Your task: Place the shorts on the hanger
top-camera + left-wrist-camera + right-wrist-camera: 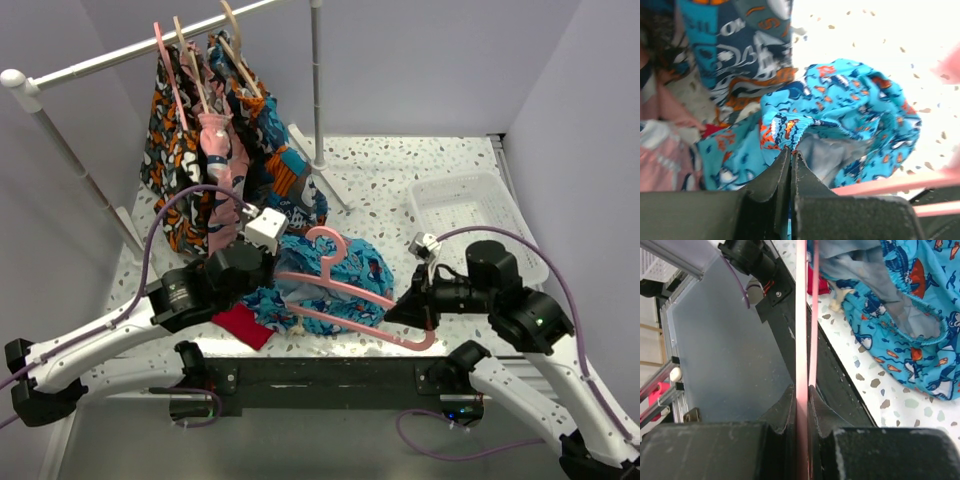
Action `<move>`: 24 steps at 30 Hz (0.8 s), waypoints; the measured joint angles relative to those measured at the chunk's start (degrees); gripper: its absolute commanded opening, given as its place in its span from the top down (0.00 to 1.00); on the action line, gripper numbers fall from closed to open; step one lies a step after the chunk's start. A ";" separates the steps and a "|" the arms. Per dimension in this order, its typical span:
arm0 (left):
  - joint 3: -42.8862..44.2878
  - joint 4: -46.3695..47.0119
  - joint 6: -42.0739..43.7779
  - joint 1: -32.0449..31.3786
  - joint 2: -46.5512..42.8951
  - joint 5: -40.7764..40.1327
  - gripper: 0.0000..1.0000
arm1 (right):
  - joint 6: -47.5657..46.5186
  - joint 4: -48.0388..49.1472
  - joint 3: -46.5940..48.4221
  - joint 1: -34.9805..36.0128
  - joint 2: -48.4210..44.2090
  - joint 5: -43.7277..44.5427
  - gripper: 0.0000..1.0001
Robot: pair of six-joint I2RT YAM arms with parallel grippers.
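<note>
The bright blue printed shorts [352, 262] lie crumpled on the speckled table between the two arms. My left gripper [272, 285] is shut on a fold of their gathered edge; in the left wrist view the cloth [855, 100] bunches just beyond the closed fingertips [791, 152]. The salmon-pink hanger [345, 292] lies across the shorts, its hook [325, 240] pointing to the back. My right gripper [395, 312] is shut on the hanger's right end. In the right wrist view, the pink bar [801, 315] runs straight out from between the jaws [801, 390], with the shorts [900, 305] to its right.
A clothes rack [318, 90] at the back left carries orange-black patterned garments [190, 150] on pale wooden hangers. A plain red cloth [243, 325] lies under the left arm. A white basket [470, 215] sits at the back right. A black mounting bar [330, 378] lines the near edge.
</note>
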 measured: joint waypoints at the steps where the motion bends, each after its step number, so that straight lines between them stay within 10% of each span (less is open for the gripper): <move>1: -0.07 0.74 0.31 0.00 -0.26 1.18 1.00 | 0.81 2.43 -2.14 0.00 0.02 -0.22 1.00; 24: -1.92 6.84 0.61 0.00 0.22 10.71 0.48 | 10.03 30.42 -22.16 0.13 -2.86 6.10 1.00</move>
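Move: The shorts' waistband edge is still pinched in the left fingers; the left end of the hanger, where it is being taken, lies about 4 cm back, 1 cm to the right and 3 cm below them. The red cloth is roughly 9 cm back, 8 cm left and 20 cm below the left hand. From the right hand, still gripping the hanger's other end, the shorts' bulk is some 10 cm ahead, 14 cm left and 17 cm down. The shorts' waistband is let go at the hanger's left end: the left hand eases about 4 cm right and slightly back, turning clockwise some 10 degrees, and its shut fingers part to about half open. Meanwhile the right hand keeps its grip and carries the hanger forward and down, roughly 5 cm each, drifting left over the shorts and swinging its far end forward. ##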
